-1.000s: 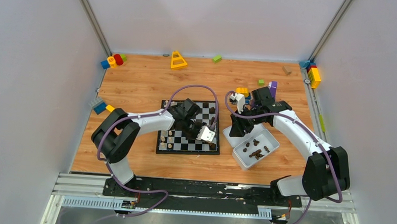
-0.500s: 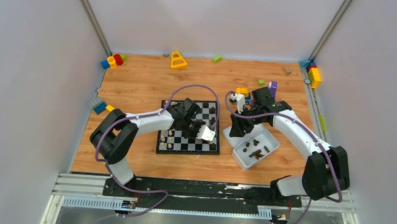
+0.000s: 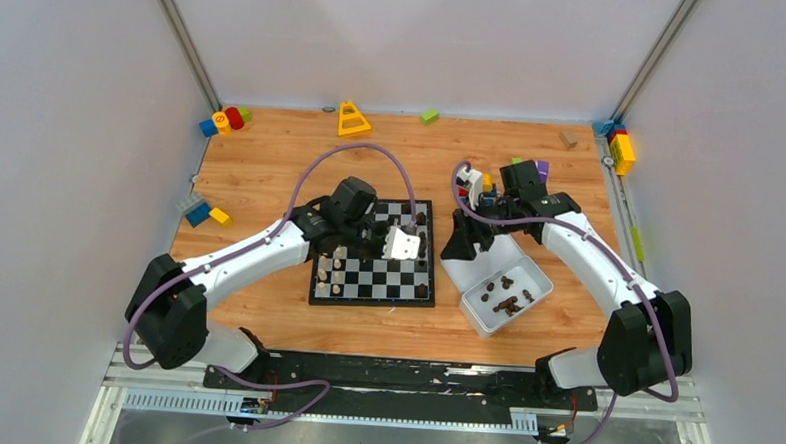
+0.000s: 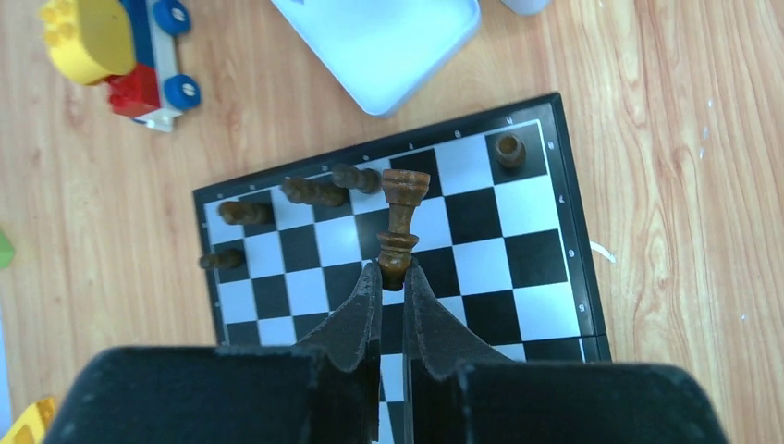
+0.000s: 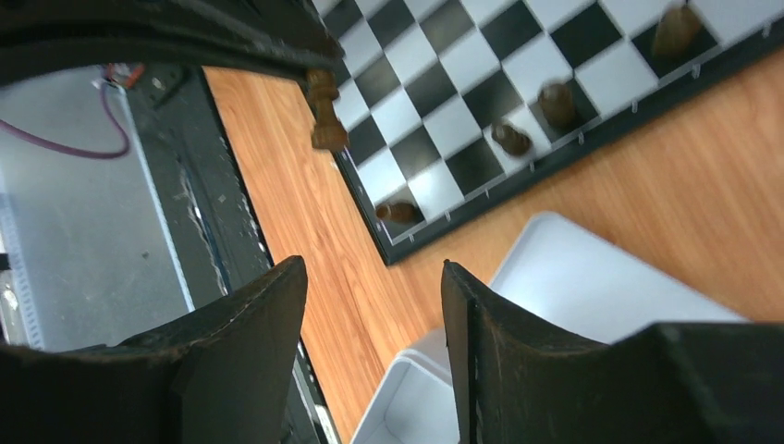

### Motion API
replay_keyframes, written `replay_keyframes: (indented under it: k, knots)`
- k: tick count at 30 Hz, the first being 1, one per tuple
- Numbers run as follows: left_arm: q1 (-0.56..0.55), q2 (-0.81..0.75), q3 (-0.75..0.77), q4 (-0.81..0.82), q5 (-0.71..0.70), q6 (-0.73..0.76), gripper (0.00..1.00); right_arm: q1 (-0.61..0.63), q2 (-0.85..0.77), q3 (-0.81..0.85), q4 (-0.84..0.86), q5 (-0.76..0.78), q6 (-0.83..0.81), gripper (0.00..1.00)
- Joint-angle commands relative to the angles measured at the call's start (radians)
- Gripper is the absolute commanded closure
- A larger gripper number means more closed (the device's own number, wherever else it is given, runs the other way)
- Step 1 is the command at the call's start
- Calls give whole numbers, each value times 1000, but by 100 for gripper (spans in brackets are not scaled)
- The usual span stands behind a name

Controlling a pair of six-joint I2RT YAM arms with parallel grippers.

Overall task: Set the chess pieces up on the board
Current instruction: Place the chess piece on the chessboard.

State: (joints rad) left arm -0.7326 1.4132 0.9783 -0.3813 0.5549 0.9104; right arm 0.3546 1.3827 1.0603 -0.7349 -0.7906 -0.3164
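The board (image 3: 386, 282) lies at the table's middle, with pale chess pieces (image 3: 333, 269) along its left edge and dark ones (image 3: 421, 221) on its right side. My left gripper (image 4: 392, 274) is shut on the head of a dark brown chess piece (image 4: 400, 208), held above the board (image 4: 481, 217). Several dark pieces (image 4: 314, 191) stand or lie along the board's far rows. My right gripper (image 5: 370, 291) is open and empty, hovering over the wood between the board (image 5: 518, 65) and the white tray (image 3: 521, 310). More dark pieces (image 3: 507, 299) lie in the tray.
A white lid (image 3: 487, 258) lies against the tray, under my right arm. Toy blocks (image 3: 225, 121) sit at the back left, a yellow cone (image 3: 352, 119) at the back, more blocks (image 3: 620, 147) at the back right. A toy train (image 4: 116, 46) lies beyond the board.
My left arm has lifted almost straight up with the dark piece in its grip. My right gripper has opened wider and drawn back a little.
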Motion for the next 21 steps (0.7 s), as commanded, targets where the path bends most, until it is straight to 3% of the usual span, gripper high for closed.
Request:
replay_keyframes:
  k: [1, 12, 21]
  knots:
    - [-1, -36, 97, -58, -16, -128, 96, -5, 31, 101, 115, -176, 69, 42]
    - [-1, -30, 180, -89, -41, -276, 94, 1, 175, 206, 118, -325, 129, 39]
    - [-1, -19, 196, -80, -39, -311, 94, 26, 222, 224, 118, -355, 137, 43]
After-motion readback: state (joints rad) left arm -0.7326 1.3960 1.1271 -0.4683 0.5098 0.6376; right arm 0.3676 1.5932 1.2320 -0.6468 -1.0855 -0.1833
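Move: My left hand already pinches the brown chess piece by one end; its middle sits about 2 cm right of the hand point and 1 cm lower. From my open, empty right hand that piece is about 8 cm left, 1 cm back and 2 cm lower. Some 13 cm below the right hand, the lone brown corner piece stands 7 cm left and 3 cm back, and the white lid lies 4 cm ahead and 4 cm right. I bring my right hand in towards the held piece, about 5 cm left and some 4 cm up, most of the rise coming early, with 2 cm forward; its open fingers tip up about 15 degrees. My left hand meanwhile lifts the piece about 5 cm and turns some 10 degrees counter-clockwise, easing to a halt with its pinch kept. The right fingers come close to the free end without closing. ##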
